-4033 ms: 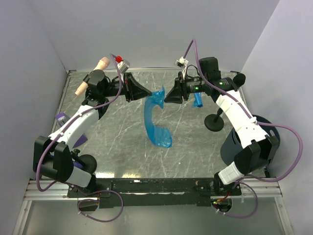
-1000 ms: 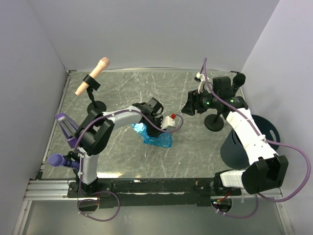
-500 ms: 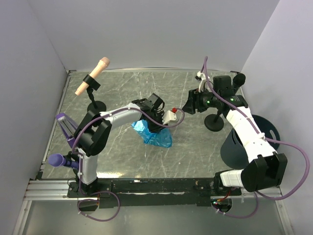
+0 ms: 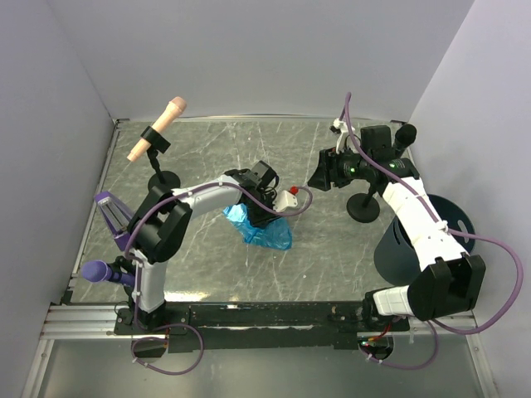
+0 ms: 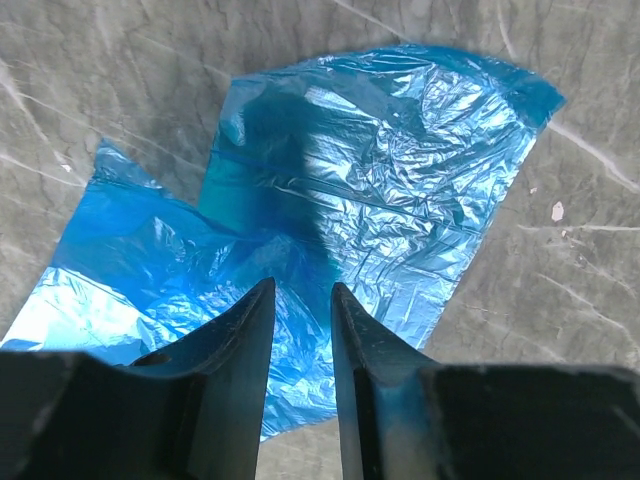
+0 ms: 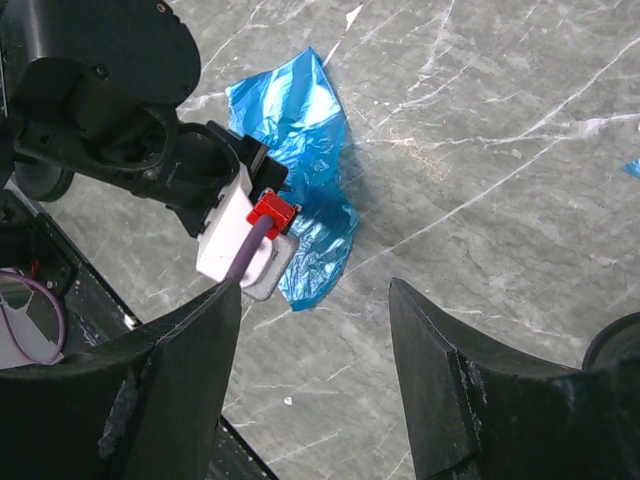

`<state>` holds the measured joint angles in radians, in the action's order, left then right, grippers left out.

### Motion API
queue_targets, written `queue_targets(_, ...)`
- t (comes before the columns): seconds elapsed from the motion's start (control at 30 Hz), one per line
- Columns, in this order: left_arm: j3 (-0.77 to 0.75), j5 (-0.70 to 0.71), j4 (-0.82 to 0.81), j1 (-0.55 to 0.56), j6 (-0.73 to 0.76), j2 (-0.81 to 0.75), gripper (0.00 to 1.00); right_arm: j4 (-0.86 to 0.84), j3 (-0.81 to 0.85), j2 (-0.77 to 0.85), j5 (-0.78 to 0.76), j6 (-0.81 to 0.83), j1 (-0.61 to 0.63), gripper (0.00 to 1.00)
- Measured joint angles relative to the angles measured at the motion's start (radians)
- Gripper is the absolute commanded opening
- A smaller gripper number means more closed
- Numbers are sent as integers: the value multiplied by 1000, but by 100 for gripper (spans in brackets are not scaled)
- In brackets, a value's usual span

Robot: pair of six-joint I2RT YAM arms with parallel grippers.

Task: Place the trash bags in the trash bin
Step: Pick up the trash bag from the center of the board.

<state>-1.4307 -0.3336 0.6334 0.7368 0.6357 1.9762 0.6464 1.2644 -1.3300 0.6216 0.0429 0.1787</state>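
A crumpled bright-blue trash bag [image 4: 264,232] lies on the marble table top, left of centre. My left gripper [image 4: 264,214] points down right over it. In the left wrist view its fingers [image 5: 240,340] stand a narrow gap apart just above the bag [image 5: 400,170], with the film showing between them. My right gripper [image 4: 316,179] hangs wide open and empty to the bag's right. In the right wrist view the bag [image 6: 300,120] lies beyond its fingers [image 6: 180,370]. A small blue scrap [image 6: 632,168] shows at that view's right edge. The dark trash bin [image 4: 415,249] stands at the right, partly behind my right arm.
A stand with a beige microphone [image 4: 158,131] rises at the back left on a black round base [image 4: 164,180]. Another black base [image 4: 365,209] sits by the right arm, near a black microphone [image 4: 404,133]. A purple microphone [image 4: 98,271] lies at the near left.
Four seconds ago the left gripper held the bag hanging in the air. Now it lies crumpled on the table, the left gripper over it and the right gripper drawn back, open.
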Motion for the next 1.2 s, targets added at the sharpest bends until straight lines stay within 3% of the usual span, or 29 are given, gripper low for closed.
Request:
queue_targets(0.4,19,-2,-2,0,6,5,30,0,0,0,0,0,0,68)
queue_targets(0.5,36,-2,0,0,8,7,23,0,0,0,0,0,0,68)
queue_targets(0.67,39,-10,-4,0,6,12,1,0,0,0,-1,1,0,68)
queue_targets(0.83,29,-42,21,-9,-2,12,1,0,0,0,-1,4,0,68)
queue_targets(1.03,-94,-204,80,-86,-87,13,1,7,3,-1,-2,20,-1,68)
queue_targets(1.2,-227,-488,31,-246,-280,-3,1,13,22,-2,-5,35,-1,66)
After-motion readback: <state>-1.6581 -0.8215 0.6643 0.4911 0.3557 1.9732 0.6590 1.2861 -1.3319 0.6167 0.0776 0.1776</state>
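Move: The blue trash bag lies spread almost under the left hand's half-open fingers, its middle about 2 cm back, 1 cm to the left and 3 cm below. From that hand the second, smaller blue bag lies roughly 19 cm to the right and 15 cm farther out, and the right-hand stand's round black foot some 27 cm right and 4 cm ahead. From the waiting right hand the middle of the spread bag is about 19 cm left, 4 cm back and 23 cm down. The left hand eases a little down and back into the trash bag right under it, and the part-open fingers shut fully there, pinching a fold of the thin film. With the fold kept between the fingertips, it then pulls up faster and faster, about 12 cm up and some 6 cm forward, while the wrist swings roughly 30 degrees so that the fingers point more to the right and less steeply down. ##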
